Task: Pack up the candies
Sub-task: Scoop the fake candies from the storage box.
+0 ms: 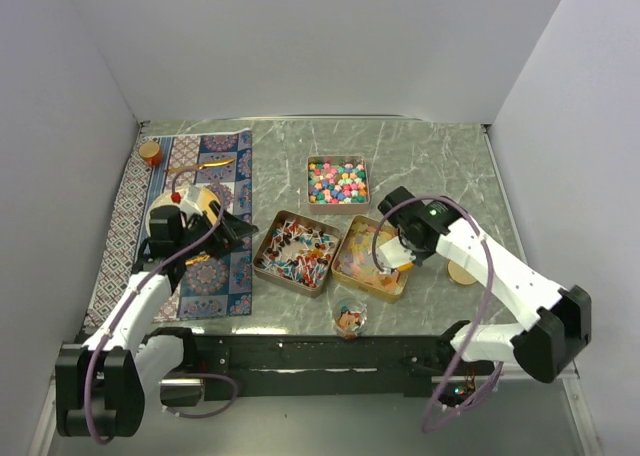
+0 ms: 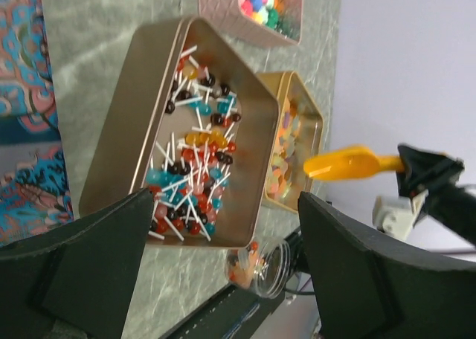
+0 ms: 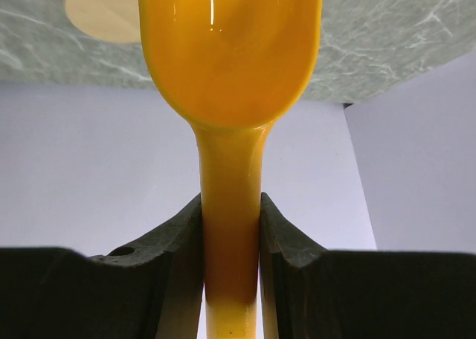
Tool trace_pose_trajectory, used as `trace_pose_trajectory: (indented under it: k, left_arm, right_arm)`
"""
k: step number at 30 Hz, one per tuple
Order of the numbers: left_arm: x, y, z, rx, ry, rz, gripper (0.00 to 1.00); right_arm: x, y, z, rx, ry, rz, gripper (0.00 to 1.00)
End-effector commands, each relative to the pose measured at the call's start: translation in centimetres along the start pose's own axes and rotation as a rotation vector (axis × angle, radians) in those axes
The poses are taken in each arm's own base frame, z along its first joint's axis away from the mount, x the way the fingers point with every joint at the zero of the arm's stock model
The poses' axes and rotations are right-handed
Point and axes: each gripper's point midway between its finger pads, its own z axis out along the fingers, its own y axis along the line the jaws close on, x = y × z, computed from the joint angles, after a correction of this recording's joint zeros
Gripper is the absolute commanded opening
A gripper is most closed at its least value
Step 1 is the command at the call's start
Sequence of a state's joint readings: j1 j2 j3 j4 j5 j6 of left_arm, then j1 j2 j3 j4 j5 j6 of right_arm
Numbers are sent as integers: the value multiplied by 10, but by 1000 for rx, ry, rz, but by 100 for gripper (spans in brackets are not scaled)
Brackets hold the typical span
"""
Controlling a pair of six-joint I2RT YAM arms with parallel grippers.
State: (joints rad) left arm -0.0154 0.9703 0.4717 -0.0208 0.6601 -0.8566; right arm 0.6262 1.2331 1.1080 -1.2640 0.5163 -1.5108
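Note:
Candies fill three open tins: round multicolour balls (image 1: 337, 181), red, blue and white pieces on white sticks (image 1: 297, 251) and translucent yellow-pink-orange squares (image 1: 368, 259). A small clear jar (image 1: 348, 321) near the front edge holds a few candies. My left gripper (image 1: 238, 230) hovers open just left of the stick-candy tin (image 2: 186, 131), with nothing between its fingers (image 2: 111, 242). My right gripper (image 3: 230, 205) is shut on the handle of a yellow scoop (image 3: 230, 49). It holds the scoop (image 2: 346, 163) above the squares tin (image 2: 297, 138). The scoop's inside is empty.
A patterned mat (image 1: 215, 276) lies under the left arm, with a small orange-lidded jar (image 1: 150, 153), a gold spoon (image 1: 203, 165) and a round plate (image 1: 195, 198) on it. A round wooden lid (image 1: 461, 273) lies right of the squares tin. White walls enclose the table.

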Motion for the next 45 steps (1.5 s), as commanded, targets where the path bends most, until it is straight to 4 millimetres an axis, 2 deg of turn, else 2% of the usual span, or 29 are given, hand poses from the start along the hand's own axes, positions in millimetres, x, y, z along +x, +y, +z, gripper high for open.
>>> trace_pose_trajectory:
  k: [1, 6, 10, 16, 21, 25, 29, 37, 45]
  left_arm:
    - [4, -1, 0, 16, -20, -11, 84]
    - [-2, -5, 0, 22, -43, 6, 84]
    - [-5, -6, 1, 23, -50, 13, 85]
    - [-10, -7, 1, 23, -59, 10, 85]
    - [-14, -6, 1, 22, -66, 0, 86]
    - [-15, -5, 1, 19, -67, 1, 86]
    - [-15, -3, 2, 14, -64, -4, 85]
    - [-17, -3, 5, 18, -65, -11, 85]
    - [-17, -1, 8, 23, -63, -27, 85]
  right_arm:
    - [16, -30, 7, 33, 106, -55, 0]
    - [16, -54, 18, 20, 163, -62, 0]
    - [14, -68, 24, 37, 201, -157, 0]
    - [5, -57, 30, -20, 242, -276, 0]
    - [-23, -41, 34, -38, 202, -362, 0]
    - [-47, -31, 34, -68, 145, -369, 0]
    - [-61, -27, 27, -85, 78, -333, 0]
    - [-65, -10, 24, -122, 34, -308, 0]
    - [-33, -20, 18, -90, 177, -218, 0]
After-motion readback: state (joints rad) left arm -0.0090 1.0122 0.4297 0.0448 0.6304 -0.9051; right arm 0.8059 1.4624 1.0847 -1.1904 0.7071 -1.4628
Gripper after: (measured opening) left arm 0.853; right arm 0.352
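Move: The gold box of fake candies lies some 13 cm to the right hand's left, about 3 cm back and 15 cm below; this hand holds the yellow scoop, its head already reaching back and left over that box. From this hand the glass jar is roughly 18 cm left and 16 cm back, the lollipop box 30 cm left and 2 cm back, the round lid 7 cm right and 7 cm back. From the left hand the gold box is about 29 cm right, 4 cm back and 12 cm below. The gold candy box is worked by the right hand's scoop: the hand first sweeps about 6 cm forward while sinking 2 cm, then comes back some 4 cm while shifting about as far left, staying low. Its left side rolls down some 15 degrees, dipping the scoop head towards the candies, and the fingers keep their grip on the handle. ##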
